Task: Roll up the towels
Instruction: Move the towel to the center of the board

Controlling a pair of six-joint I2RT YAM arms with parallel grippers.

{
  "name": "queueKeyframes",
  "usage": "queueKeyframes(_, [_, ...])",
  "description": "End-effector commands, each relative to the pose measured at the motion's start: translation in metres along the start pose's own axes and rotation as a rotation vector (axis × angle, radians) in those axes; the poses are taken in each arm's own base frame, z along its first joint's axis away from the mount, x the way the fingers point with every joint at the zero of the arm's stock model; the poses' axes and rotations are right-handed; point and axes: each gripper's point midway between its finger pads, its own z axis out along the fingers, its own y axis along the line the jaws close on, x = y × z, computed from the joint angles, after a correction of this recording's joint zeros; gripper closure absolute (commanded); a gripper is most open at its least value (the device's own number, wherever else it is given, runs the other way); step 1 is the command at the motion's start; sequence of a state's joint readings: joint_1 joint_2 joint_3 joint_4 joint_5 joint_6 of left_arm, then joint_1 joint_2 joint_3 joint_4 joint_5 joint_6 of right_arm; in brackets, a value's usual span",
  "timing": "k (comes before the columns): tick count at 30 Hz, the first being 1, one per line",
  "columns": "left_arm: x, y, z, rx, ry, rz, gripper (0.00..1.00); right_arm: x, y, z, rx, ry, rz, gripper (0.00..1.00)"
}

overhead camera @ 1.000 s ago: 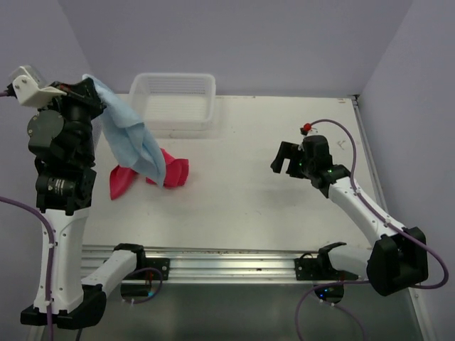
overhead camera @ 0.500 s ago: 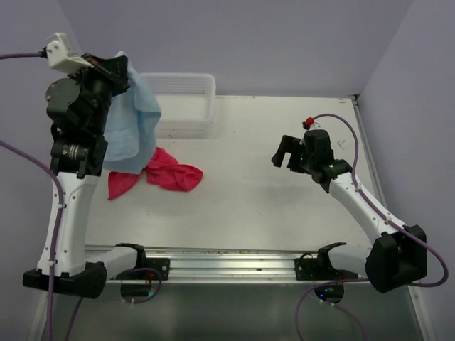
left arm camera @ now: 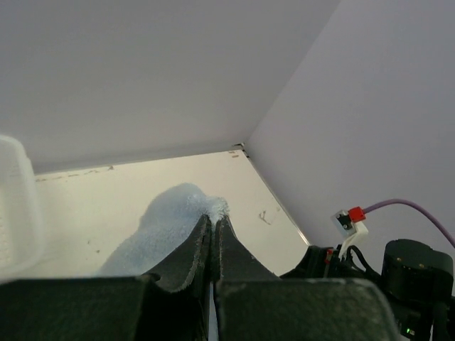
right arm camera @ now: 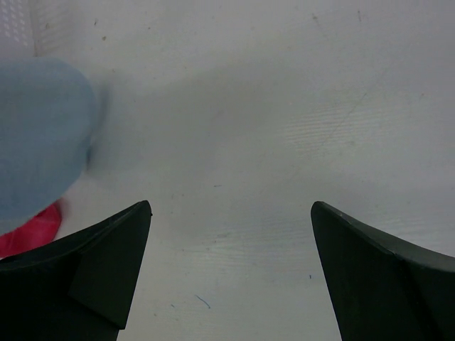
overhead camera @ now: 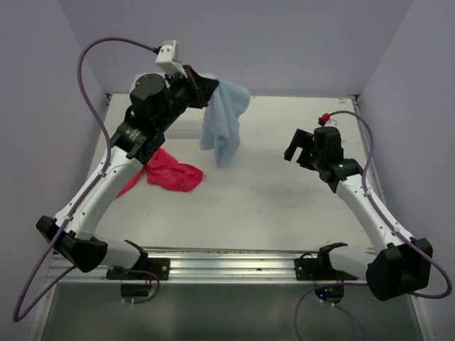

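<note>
My left gripper (overhead camera: pixel 210 85) is raised over the table's back middle, shut on one edge of the light blue towel (overhead camera: pixel 224 121), which hangs down from it in loose folds. In the left wrist view a tuft of that blue towel (left arm camera: pixel 178 213) pokes out past the pinched left gripper (left arm camera: pixel 215 219). The pinkish-red towel (overhead camera: pixel 167 174) lies crumpled on the table at the left, partly under my left arm. My right gripper (overhead camera: pixel 300 149) hovers open at the right, apart from both towels. From the right wrist, its wide gripper (right arm camera: pixel 231 206) frames bare table, with the blue towel (right arm camera: pixel 39 135) and red towel (right arm camera: pixel 28 234) at the left edge.
A clear plastic basket (left arm camera: pixel 14 206) stands at the back left, hidden behind my left arm in the top view. A metal rail (overhead camera: pixel 227 259) runs along the near edge of the table (overhead camera: pixel 270 199). Walls close in the back and the right side.
My left arm has swung from the far left toward the table's middle, carrying the blue towel clear of the red one. The right gripper drifted slightly right and stays open.
</note>
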State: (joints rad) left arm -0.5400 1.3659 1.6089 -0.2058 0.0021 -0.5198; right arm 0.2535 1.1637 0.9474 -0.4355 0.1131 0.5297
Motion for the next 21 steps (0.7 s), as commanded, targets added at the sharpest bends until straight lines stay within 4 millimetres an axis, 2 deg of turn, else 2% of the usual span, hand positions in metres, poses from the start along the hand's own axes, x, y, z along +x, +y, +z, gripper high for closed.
queueKeyframes(1, [-0.026, -0.041, 0.006, 0.119, -0.097, 0.045, 1.0, -0.035, -0.007, -0.018, 0.047, -0.107, 0.063, 0.01])
queueKeyframes(3, [-0.008, -0.048, 0.015, 0.146, -0.057, 0.038, 1.0, -0.039, -0.017, -0.022, 0.075, -0.124, 0.108, 0.01])
queueKeyframes(6, [0.034, -0.04, 0.028, 0.148, 0.021, 0.037, 1.0, -0.041, -0.023, -0.022, 0.074, -0.132, 0.167, 0.01])
queueKeyframes(7, [0.062, -0.028, 0.033, 0.132, 0.066, 0.033, 1.0, -0.037, -0.024, -0.02, 0.07, -0.123, 0.18, 0.01])
queueKeyframes(9, [0.093, -0.02, 0.037, 0.134, 0.111, 0.014, 1.0, -0.035, -0.024, -0.017, 0.056, -0.114, 0.191, 0.01])
queueKeyframes(10, [0.123, -0.007, 0.039, 0.117, 0.157, 0.008, 1.0, -0.031, -0.026, -0.015, 0.06, -0.102, 0.19, 0.01])
queueKeyframes(11, [0.141, -0.003, 0.04, 0.114, 0.189, 0.003, 0.91, -0.03, -0.026, -0.013, 0.06, -0.098, 0.191, 0.01])
queueKeyframes(12, [0.169, 0.006, 0.045, 0.106, 0.25, 0.006, 0.75, -0.027, -0.027, -0.012, 0.062, -0.089, 0.191, 0.01])
queueKeyframes(13, [0.194, 0.018, 0.043, 0.081, 0.307, 0.011, 0.67, -0.024, -0.028, -0.01, 0.063, -0.079, 0.19, 0.01])
queueKeyframes(14, [0.21, 0.026, 0.043, 0.061, 0.347, 0.017, 0.57, -0.022, -0.027, -0.008, 0.064, -0.07, 0.187, 0.01])
queueKeyframes(15, [0.231, 0.042, 0.045, 0.006, 0.388, 0.031, 0.42, -0.021, -0.027, -0.007, 0.06, -0.064, 0.188, 0.01])
queueKeyframes(16, [0.249, 0.057, 0.039, -0.044, 0.44, 0.039, 0.37, -0.02, -0.027, -0.007, 0.061, -0.059, 0.188, 0.01])
queueKeyframes(17, [0.252, 0.063, 0.038, -0.066, 0.443, 0.05, 0.32, -0.02, -0.027, -0.006, 0.061, -0.059, 0.186, 0.01])
queueKeyframes(19, [0.259, 0.08, 0.022, -0.134, 0.472, 0.092, 0.22, -0.02, -0.025, -0.006, 0.051, -0.054, 0.179, 0.01])
queueKeyframes(20, [0.257, 0.085, 0.018, -0.153, 0.464, 0.105, 0.16, -0.02, -0.025, -0.006, 0.044, -0.053, 0.172, 0.01])
queueKeyframes(21, [0.241, 0.088, 0.012, -0.184, 0.422, 0.127, 0.14, -0.021, -0.021, -0.006, 0.028, -0.055, 0.167, 0.02])
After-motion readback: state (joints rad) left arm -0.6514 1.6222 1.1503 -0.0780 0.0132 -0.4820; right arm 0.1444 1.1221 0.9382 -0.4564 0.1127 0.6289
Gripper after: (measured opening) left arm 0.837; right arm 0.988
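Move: The left gripper, shut on the blue towel, is high above the board: the board's centre lies about 46 cm below it, some 5 cm to its right and level with it in reach. The red towel is about 14 cm to its left and 2 cm nearer the base; the white bin stands around 17 cm left and 20 cm farther out. From the right gripper, the board's centre is roughly 18 cm left, 2 cm ahead and 18 cm down. Carry on swinging the left gripper rightwards with the held blue towel, 6 to 8 cm, then plunge it about 30 cm towards the board's centre, opening the fingers wide on the way down to let the towel go. Tip the fingers down some 30 degrees, rolling the left side up. Ease the open right gripper 3 to 4 cm to its right, clear of the drop. ##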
